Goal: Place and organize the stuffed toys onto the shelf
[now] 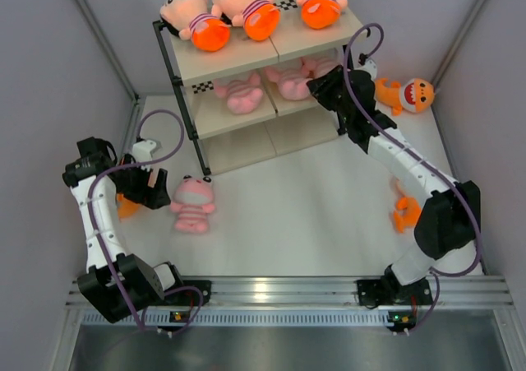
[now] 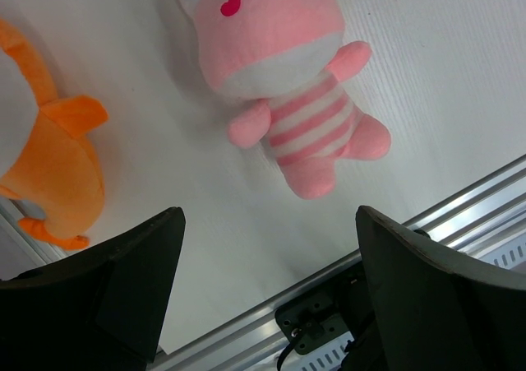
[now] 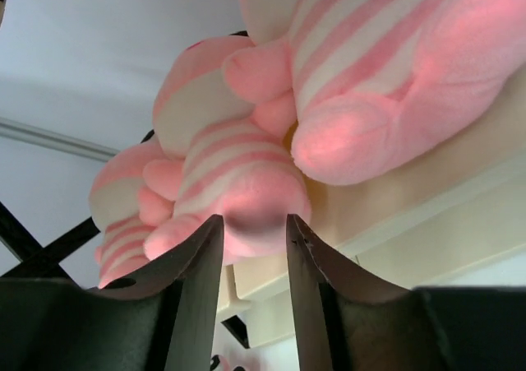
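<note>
The shelf (image 1: 238,58) stands at the back. Three peach-headed dolls (image 1: 246,9) lie on its top board and pink striped animals (image 1: 242,94) on the middle board. My right gripper (image 1: 316,83) reaches into the middle tier from the right. In the right wrist view it (image 3: 255,219) is open by a narrow gap, its tips at the foot of the middle pink animal (image 3: 238,165), nothing between the fingers. Another pink animal (image 2: 288,83) lies on the table just beyond my open left gripper (image 2: 269,215), with an orange toy (image 2: 49,165) beside it.
An orange shark (image 1: 407,94) lies on the table right of the shelf. Another orange toy (image 1: 404,211) sits beside my right arm's base link. The aluminium rail (image 1: 279,289) runs along the near edge. Grey walls close in both sides.
</note>
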`<state>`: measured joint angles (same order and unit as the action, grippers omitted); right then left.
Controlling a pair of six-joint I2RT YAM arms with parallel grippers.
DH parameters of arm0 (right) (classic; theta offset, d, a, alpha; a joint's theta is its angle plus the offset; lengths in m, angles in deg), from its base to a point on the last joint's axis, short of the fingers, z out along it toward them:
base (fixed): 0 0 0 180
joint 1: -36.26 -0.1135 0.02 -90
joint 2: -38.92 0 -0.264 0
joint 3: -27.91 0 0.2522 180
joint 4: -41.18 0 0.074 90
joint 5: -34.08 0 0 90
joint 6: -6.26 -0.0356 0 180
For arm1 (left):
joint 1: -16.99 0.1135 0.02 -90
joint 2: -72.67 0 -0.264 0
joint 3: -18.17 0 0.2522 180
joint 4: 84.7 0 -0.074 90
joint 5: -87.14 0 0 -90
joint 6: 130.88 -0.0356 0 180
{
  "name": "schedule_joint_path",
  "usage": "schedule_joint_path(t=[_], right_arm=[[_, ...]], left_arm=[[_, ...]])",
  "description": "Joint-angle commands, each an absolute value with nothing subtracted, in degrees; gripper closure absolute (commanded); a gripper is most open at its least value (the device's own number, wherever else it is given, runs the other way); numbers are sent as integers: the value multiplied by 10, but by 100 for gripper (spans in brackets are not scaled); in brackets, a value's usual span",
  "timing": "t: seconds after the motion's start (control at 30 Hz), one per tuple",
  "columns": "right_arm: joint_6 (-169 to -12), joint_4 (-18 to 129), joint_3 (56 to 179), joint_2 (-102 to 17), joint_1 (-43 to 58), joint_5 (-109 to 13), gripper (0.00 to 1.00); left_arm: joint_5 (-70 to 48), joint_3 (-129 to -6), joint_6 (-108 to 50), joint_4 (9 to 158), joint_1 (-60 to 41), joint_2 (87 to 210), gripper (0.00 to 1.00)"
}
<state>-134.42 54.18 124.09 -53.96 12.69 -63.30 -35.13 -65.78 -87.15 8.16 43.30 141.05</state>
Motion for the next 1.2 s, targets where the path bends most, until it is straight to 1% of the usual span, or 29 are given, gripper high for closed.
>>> schedule_joint_path(t=[0.0,0.07,0.1,0.17,0.23,0.27,0.33,0.43,0.5,0.63,0.73,0.87,0.93,1.0,1.03,1.07,1.1,1.13,1.17], right_arm=[[-1312,541,1232,-481,131,-618,57],[-1275,558,1229,-459,124,-614,50],[-1259,567,1226,-452,117,-615,48],[-1209,561,1209,-426,97,-616,45],[-1177,548,1176,-407,85,-607,44],[-1170,514,1162,-389,78,-593,44],[-1157,489,1121,-369,75,-585,44],[-1128,442,1072,-339,70,-566,44],[-1120,426,1049,-325,68,-545,44],[-1092,429,1037,-306,67,-511,45],[-1078,428,1033,-299,66,-476,45],[-1067,435,1028,-295,62,-435,45],[-1051,442,1024,-294,58,-420,45],[-1039,448,1020,-294,55,-390,46],[-1025,454,1020,-292,51,-380,45],[-1018,470,1021,-291,49,-368,46],[-997,483,1023,-289,45,-366,46],[-983,495,1026,-285,35,-363,46],[-969,521,1029,-284,29,-363,46]], left_arm=[[-370,-639,-889,73,434,1398,10],[-381,-623,-920,74,432,1400,11],[-383,-604,-937,75,432,1400,11],[-392,-590,-983,74,419,1405,12],[-401,-571,-1015,75,406,1396,11],[-407,-570,-1034,76,390,1393,11],[-403,-569,-1022,117,375,1396,9],[-352,-547,-957,249,339,1407,9],[-308,-530,-927,326,305,1409,9],[-270,-484,-914,411,243,1426,8],[-277,-475,-914,440,225,1453,8],[-281,-477,-910,448,225,1486,7],[-287,-474,-912,451,224,1506,11],[-287,-472,-912,451,225,1525,20],[-287,-472,-908,451,224,1530,40],[-289,-471,-905,450,225,1534,49],[-292,-469,-903,449,224,1535,61],[-295,-468,-898,445,225,1532,85],[-296,-467,-895,439,225,1526,100]])
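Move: The pink striped toy on the table lies about 5 cm ahead of my left hand, 9 cm to its right and 15 cm below. The orange shark is some 19 cm left of that toy and 4 cm farther out. My right hand is at the middle shelf, with the middle pink toy about 5 cm ahead and 4 cm left of it. The right-hand pink toy is about 5 cm ahead and 5 cm right. My left hand sinks about 12 cm in all, first easing slightly back, then swinging forward and right to the pink toy's head while turning some 20 degrees clockwise; its wide-open fingers close only at the end, pinching the plush beside the chin. Meanwhile my right hand opens a bit more and backs about 15 cm off the shelf, drifting left late and turning counter-clockwise. ##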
